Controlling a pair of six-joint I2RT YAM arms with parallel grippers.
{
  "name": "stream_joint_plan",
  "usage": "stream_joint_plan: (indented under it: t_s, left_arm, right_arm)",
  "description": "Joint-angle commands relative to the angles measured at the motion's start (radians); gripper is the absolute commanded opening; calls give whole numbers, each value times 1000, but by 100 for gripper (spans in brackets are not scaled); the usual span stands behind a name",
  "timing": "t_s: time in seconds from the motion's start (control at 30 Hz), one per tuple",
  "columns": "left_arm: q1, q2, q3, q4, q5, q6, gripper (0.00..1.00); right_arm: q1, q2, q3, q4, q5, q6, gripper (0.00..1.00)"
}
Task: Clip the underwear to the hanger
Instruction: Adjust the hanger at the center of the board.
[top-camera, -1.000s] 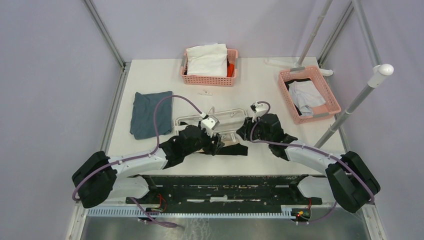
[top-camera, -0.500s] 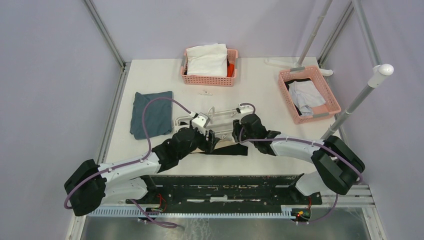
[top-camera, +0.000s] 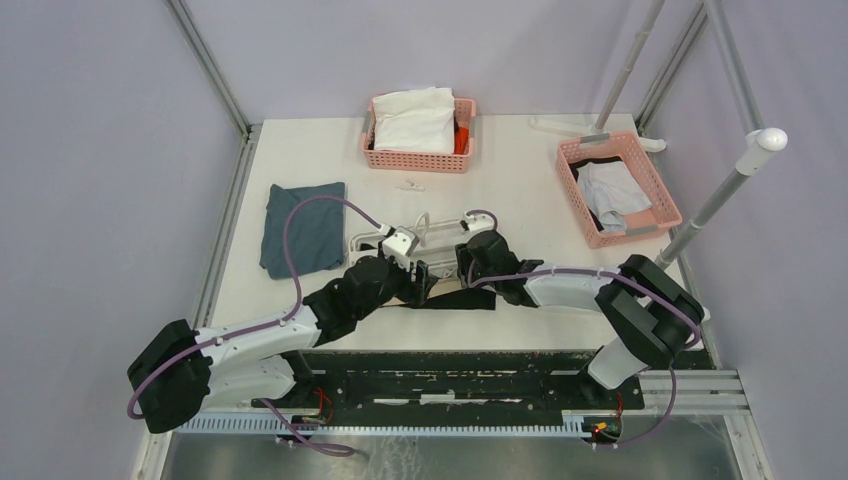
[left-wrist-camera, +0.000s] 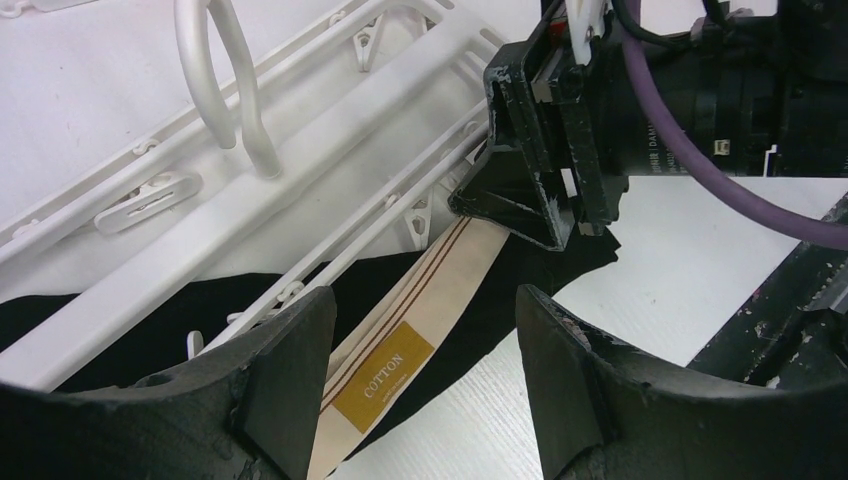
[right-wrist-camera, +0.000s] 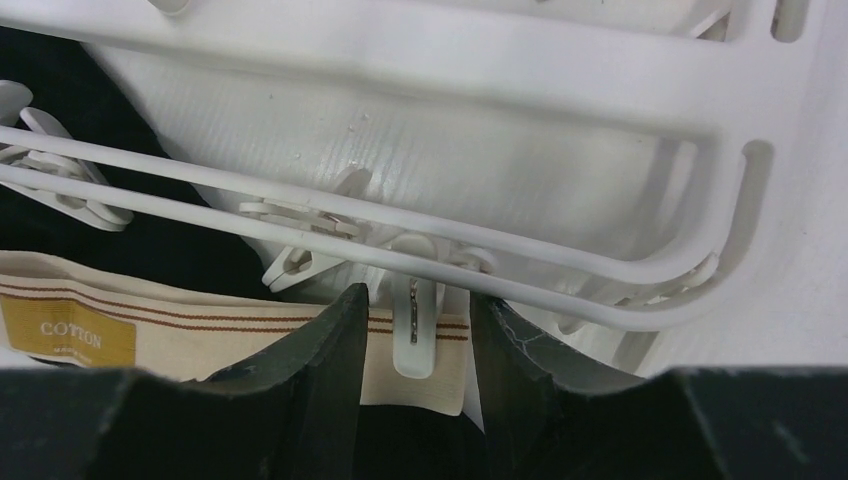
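The white hanger (top-camera: 437, 226) lies flat on the table, with the black underwear (top-camera: 455, 300) spread under its near rail. In the left wrist view my left gripper (left-wrist-camera: 425, 310) hovers open over the beige waistband (left-wrist-camera: 440, 280) and its COTTON label, touching nothing. My right gripper (left-wrist-camera: 530, 190) sits just beyond, at the rail. The right wrist view shows my right gripper (right-wrist-camera: 415, 335) open around a small white clip (right-wrist-camera: 413, 335), with a gap on each side. That clip hangs from the hanger (right-wrist-camera: 450, 60) rail and overlaps the waistband's (right-wrist-camera: 200, 325) end.
A folded blue-grey cloth (top-camera: 302, 228) lies left of the hanger. One pink basket (top-camera: 420, 158) with a white garment stands at the back. Another pink basket (top-camera: 660, 195) is at the right, beside slanted metal poles (top-camera: 710, 205). A loose clip (top-camera: 410, 185) lies behind the hanger.
My right arm has come down to the hanger's near rail. The left arm shifted slightly left and forward at first, then held still.
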Motion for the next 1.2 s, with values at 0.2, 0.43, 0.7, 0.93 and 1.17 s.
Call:
stream_joint_plan:
  t_s: [0.2, 0.43, 0.7, 0.93, 1.17]
  left_arm:
    - [1, -8, 12, 12, -19, -18, 73]
    - [2, 22, 20, 28, 0, -34, 73]
    - [20, 127, 79, 79, 115, 6, 73]
    - [25, 188, 126, 117, 174, 43, 74]
    - [26, 81, 173, 19, 107, 158, 74]
  right_arm:
    - [6, 44, 30, 98, 38, 10, 28]
    - [10, -105, -88, 243, 13, -12, 12]
    - [9, -215, -183, 413, -41, -75, 7]
    - [10, -251, -206, 434, -64, -79, 6]
    - [10, -258, -217, 379, -27, -68, 7]
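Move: The hanger's right front clip stands upright almost between the right fingers, about 1 cm ahead and 1 cm lower. The next clip lies some 3 cm to its left and level with it; the COTTON label lies about 9 cm left of the right hand and 4 cm back, 2 cm lower. For the left hand, that next clip is the nearer one, about 5 cm ahead, 4 cm right and 10 cm below; the upright clip is roughly 3 cm farther right of it. The right fingers, already around the upright clip, sink about 1 cm, close and pinch it, then lift it some 6 cm while the hand tips its fingertips upward about 15 degrees. Midway through, the open left hand dips about 2.5 cm while travelling some 3.5 cm right towards the next clip, turns slightly clockwise, then rises back about 2 cm. ##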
